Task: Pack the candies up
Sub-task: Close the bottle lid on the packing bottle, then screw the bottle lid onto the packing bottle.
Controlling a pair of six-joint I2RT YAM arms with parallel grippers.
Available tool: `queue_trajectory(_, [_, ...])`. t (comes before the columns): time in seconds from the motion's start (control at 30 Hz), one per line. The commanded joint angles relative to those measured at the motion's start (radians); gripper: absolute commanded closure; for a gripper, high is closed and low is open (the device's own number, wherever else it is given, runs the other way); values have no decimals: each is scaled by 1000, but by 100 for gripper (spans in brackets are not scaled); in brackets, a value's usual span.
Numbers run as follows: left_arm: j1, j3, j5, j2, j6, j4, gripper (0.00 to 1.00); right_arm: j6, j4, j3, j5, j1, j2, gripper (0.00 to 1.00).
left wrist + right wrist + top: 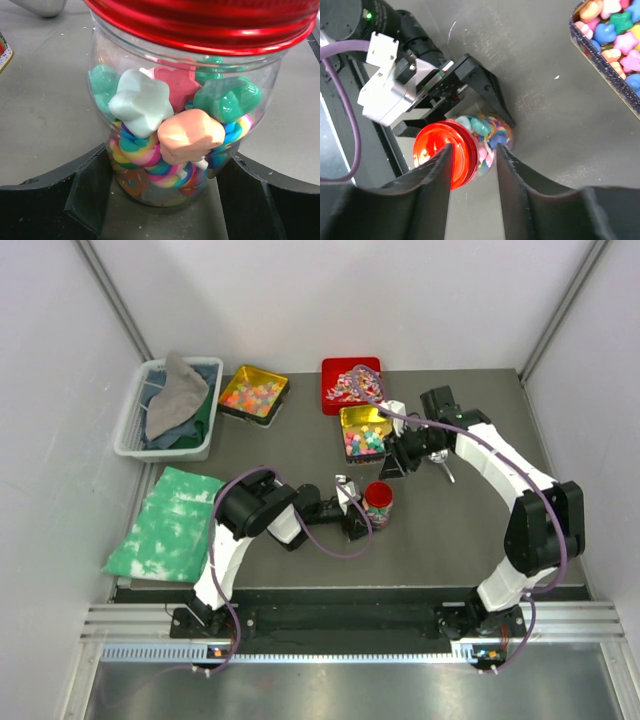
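Observation:
A clear jar [378,508] with a red lid [210,25] stands on the table, filled with candies [170,115]: pastel star shapes above, rainbow twists below. My left gripper [358,518] is shut on the jar's base, one finger [85,190] on each side. Above and behind the jar hangs my right gripper [393,462]. Its fingers are part way apart with nothing between them. In the right wrist view the jar [485,137] shows just below the right gripper [475,150]. More candies fill a gold tin [365,432], a yellow tin [253,393] and a red tin [350,385].
A white basket [128,435] holding a grey cloth stands at the back left. A green cloth [165,525] lies in front of it. A small metal utensil [447,472] lies right of the right gripper. The open tin's edge [600,70] is close to the right gripper.

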Motion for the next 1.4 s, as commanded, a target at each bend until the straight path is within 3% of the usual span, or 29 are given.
queue_trajectory(0.0, [1, -13, -6, 31, -15, 215, 53, 3, 0, 43, -54, 1, 2, 64])
queue_trajectory(0.53, [1, -12, -6, 31, -17, 213, 53, -28, -43, 28, -56, 44, 37, 65])
queue_trajectory(0.8, [1, -10, -7, 31, -17, 206, 54, -35, -58, 3, -36, 48, 20, 79])
queue_trajectory(1.37, [1, -10, -10, 30, -15, 203, 53, -58, -98, -113, 26, 47, -83, 81])
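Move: The red lid already sits on the packing bottle, about 5 cm back, 4 cm to the left and 6 cm below the right hand. From the left hand, which keeps hold of the bottle, that lid is some 7 cm straight up. The gold candy tray lies about 16 cm ahead and 6 cm left of the right hand, the scoop some 11 cm ahead and 11 cm right; both are about 16 cm lower. Onto the lid's far, right-hand edge come the right fingertips, narrowing from under half open to nearly closed. The hand first goes back, down and to the left in about equal parts, then stays level and slides farther back and to the right, some 2.5 cm back overall, bearing on the lid while the left hand keeps its grip on the bottle. ##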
